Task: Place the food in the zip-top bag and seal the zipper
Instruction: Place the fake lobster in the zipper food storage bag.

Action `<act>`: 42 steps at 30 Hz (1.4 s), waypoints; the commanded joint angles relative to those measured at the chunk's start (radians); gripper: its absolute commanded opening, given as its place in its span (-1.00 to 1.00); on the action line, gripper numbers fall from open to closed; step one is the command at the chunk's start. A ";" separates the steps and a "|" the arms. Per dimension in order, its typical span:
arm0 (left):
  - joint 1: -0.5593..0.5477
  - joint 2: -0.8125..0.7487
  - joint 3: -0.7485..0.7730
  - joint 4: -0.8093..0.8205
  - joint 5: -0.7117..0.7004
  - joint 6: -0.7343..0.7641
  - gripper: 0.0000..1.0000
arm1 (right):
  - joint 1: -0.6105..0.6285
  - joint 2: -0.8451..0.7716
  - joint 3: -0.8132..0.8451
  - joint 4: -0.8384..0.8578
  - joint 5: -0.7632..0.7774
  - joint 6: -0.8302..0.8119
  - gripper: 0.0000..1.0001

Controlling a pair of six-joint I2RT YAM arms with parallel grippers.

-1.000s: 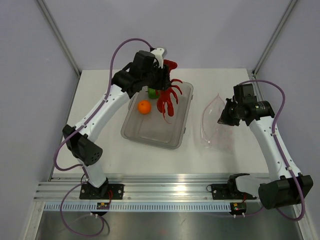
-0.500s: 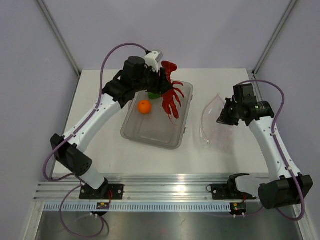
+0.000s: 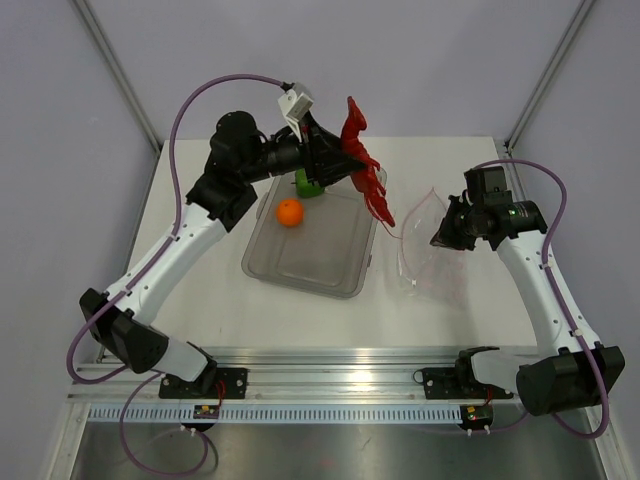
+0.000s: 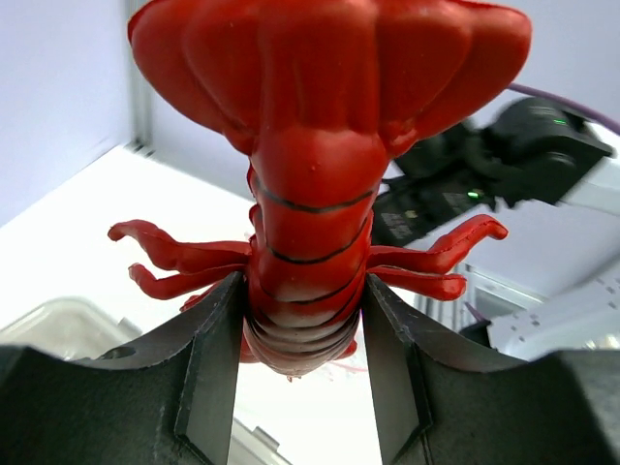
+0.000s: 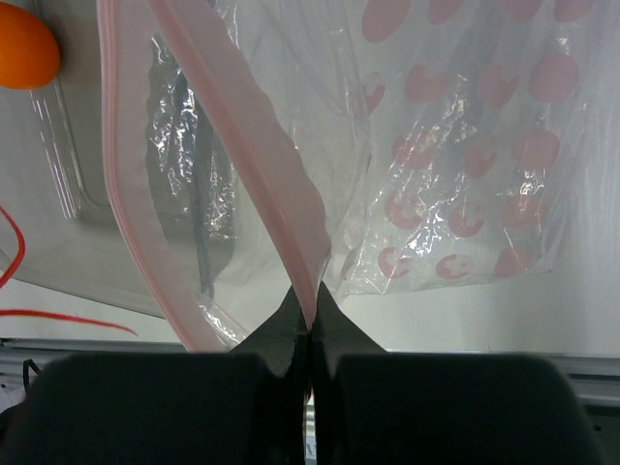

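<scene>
My left gripper [image 3: 335, 150] is shut on the middle of the red lobster [image 3: 362, 162] and holds it in the air above the tray's far right corner; the wrist view shows its body [image 4: 310, 223] clamped between both fingers. The orange fruit [image 3: 289, 213] and the green bell pepper [image 3: 308, 184] lie in the clear tray [image 3: 310, 265]. My right gripper [image 3: 446, 232] is shut on the pink zipper [image 5: 281, 194] of the zip-top bag [image 3: 420, 240], holding one lip up so the mouth gapes toward the tray. The bag's red markings [image 5: 465, 194] show in the right wrist view.
The rigid clear tray sits mid-table, just left of the bag. The orange fruit also shows at the top left of the right wrist view [image 5: 27, 46]. Purple cables loop over both arms. Grey walls close in the table behind and at both sides.
My left gripper has lifted the lobster up out of the tray and swung it right, toward the bag. The right gripper still holds the bag's lip in place.
</scene>
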State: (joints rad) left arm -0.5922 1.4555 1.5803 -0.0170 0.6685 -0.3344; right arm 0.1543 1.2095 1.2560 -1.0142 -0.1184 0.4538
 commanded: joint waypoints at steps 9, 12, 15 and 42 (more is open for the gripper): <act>-0.001 0.071 0.075 0.394 0.427 -0.141 -1.00 | 0.005 -0.004 0.023 0.039 -0.072 0.019 -1.00; -0.011 0.114 0.107 0.446 0.480 -0.204 -1.00 | 0.005 -0.010 0.026 0.034 -0.078 0.017 -1.00; -0.024 0.149 0.133 0.454 0.470 -0.221 -1.00 | 0.005 -0.022 0.029 0.032 -0.087 0.022 -1.00; -0.100 0.355 0.219 0.370 0.370 -0.060 -1.00 | 0.005 -0.093 0.025 0.002 -0.228 0.036 -1.00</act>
State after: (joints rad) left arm -0.6724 1.8275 1.7782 0.2893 1.0607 -0.4511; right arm 0.1551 1.1446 1.2640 -1.0233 -0.2798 0.4755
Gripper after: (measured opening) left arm 0.498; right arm 0.011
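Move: The left hand, already gripping the lobster high up, has the open bag mouth about 15 cm to its right, 3 cm ahead and roughly 32 cm below. The orange in the tray sits some 16 cm ahead, 13 cm left and 42 cm below; the right gripper is about 19 cm right, 2 cm back and 24 cm below. From the right hand, pinching the bag's lip, that mouth is about 4 cm left, 5 cm ahead and 8 cm below. Back about 5 cm and slightly up, swinging roughly 30 degrees clockwise, the left hand first brings the lobster round, drifting right; then it goes right, down and somewhat forward, carrying the claw end towards the bag mouth, grip kept. The right hand, still pinching the lip, shifts a little left, up and back with a slight roll. ##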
